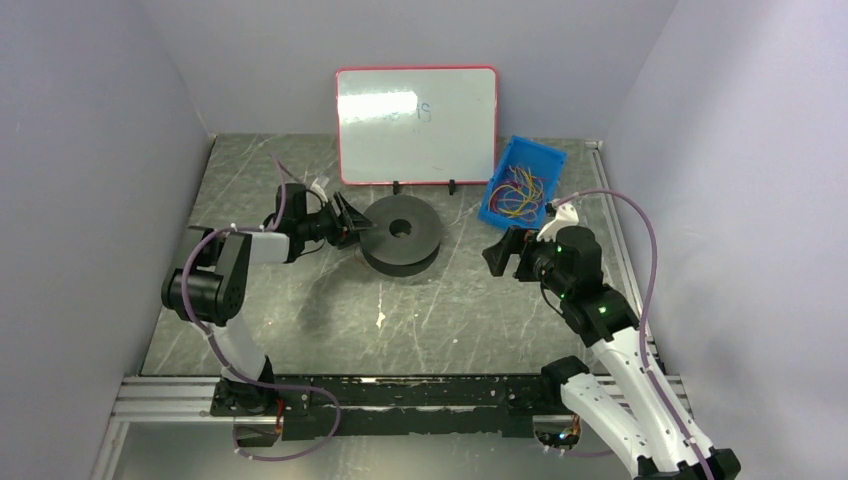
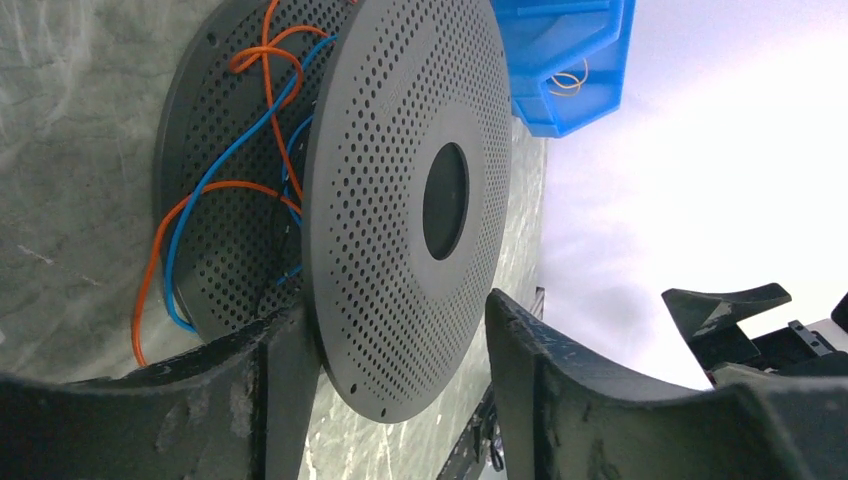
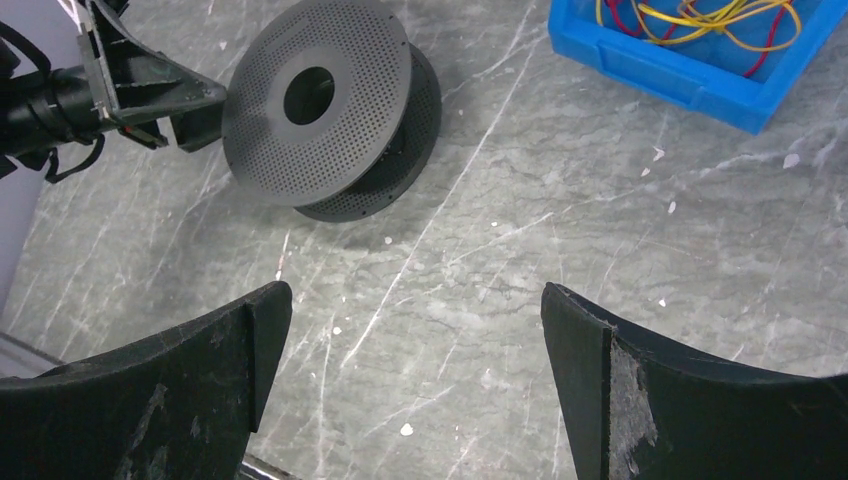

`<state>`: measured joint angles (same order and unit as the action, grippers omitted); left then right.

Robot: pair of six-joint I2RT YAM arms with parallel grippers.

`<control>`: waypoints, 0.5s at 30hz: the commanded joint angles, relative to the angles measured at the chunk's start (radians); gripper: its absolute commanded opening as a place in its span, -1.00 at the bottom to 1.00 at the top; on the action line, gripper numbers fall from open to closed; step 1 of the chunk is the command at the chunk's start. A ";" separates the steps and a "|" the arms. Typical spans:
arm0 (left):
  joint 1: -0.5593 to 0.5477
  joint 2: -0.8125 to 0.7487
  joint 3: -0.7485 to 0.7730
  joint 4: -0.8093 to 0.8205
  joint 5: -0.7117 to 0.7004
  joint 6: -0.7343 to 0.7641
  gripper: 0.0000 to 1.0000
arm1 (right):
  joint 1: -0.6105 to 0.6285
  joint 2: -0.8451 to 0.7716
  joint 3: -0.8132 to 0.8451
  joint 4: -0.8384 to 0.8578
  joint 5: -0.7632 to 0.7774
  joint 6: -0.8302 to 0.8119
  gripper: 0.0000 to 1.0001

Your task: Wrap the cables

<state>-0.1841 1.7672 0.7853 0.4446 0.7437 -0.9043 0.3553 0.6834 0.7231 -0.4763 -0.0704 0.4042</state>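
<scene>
Yellow and red cables [image 1: 520,190] lie tangled in a blue bin [image 1: 495,212] at the back right; they also show in the right wrist view [image 3: 700,15]. A black perforated spool [image 1: 400,235] lies flat mid-table. Orange cable [image 2: 265,60] and blue wire [image 2: 215,175] hang loosely between its two flanges. My left gripper [image 1: 350,222] is open at the spool's left edge. In the left wrist view [image 2: 400,310] its jaws straddle the rim of the upper flange [image 2: 400,180], one finger [image 2: 290,370] between the flanges. My right gripper [image 1: 497,255] is open and empty above bare table [image 3: 415,300].
A red-framed whiteboard [image 1: 415,125] stands at the back behind the spool. Lilac walls close in the left, right and back. The blue bin [image 3: 690,75] sits just behind my right gripper. A black rail [image 1: 400,395] runs along the near edge.
</scene>
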 commanded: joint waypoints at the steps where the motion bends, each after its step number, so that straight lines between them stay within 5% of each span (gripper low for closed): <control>1: 0.002 0.023 0.002 0.105 0.068 -0.045 0.21 | -0.002 0.002 -0.005 0.017 -0.019 -0.005 1.00; 10: -0.010 -0.002 0.022 0.079 0.059 -0.028 -0.69 | -0.002 -0.002 -0.017 0.024 -0.016 -0.002 1.00; 15: -0.024 -0.035 0.065 -0.052 0.026 0.038 -0.86 | -0.003 0.004 -0.019 0.030 -0.022 0.000 1.00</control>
<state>-0.1955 1.7813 0.8021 0.4744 0.7818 -0.9463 0.3553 0.6918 0.7136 -0.4713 -0.0799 0.4042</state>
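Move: The upper flange of the cable spool already lies between the left fingers at its near-left rim; the spool's middle is about 8 cm to the hand's right, level fore and aft, some 3 cm below. Its loose orange and blue cables lie between the flanges, roughly 4 cm right and 4 cm below. The blue box is about 34 cm right and 11 cm ahead, 5 cm lower. From the right hand, the spool is some 12 cm ahead, 21 cm left and 15 cm below. Shut the left gripper from about two-thirds open until it pinches the rim of the spool's upper flange, one finger in the gap between the flanges and the other on the outer face. Let the hand ease only about 1 cm to the right, towards the spool's middle, and lift about 1 cm late in the closing, with the wrist nearly still. ##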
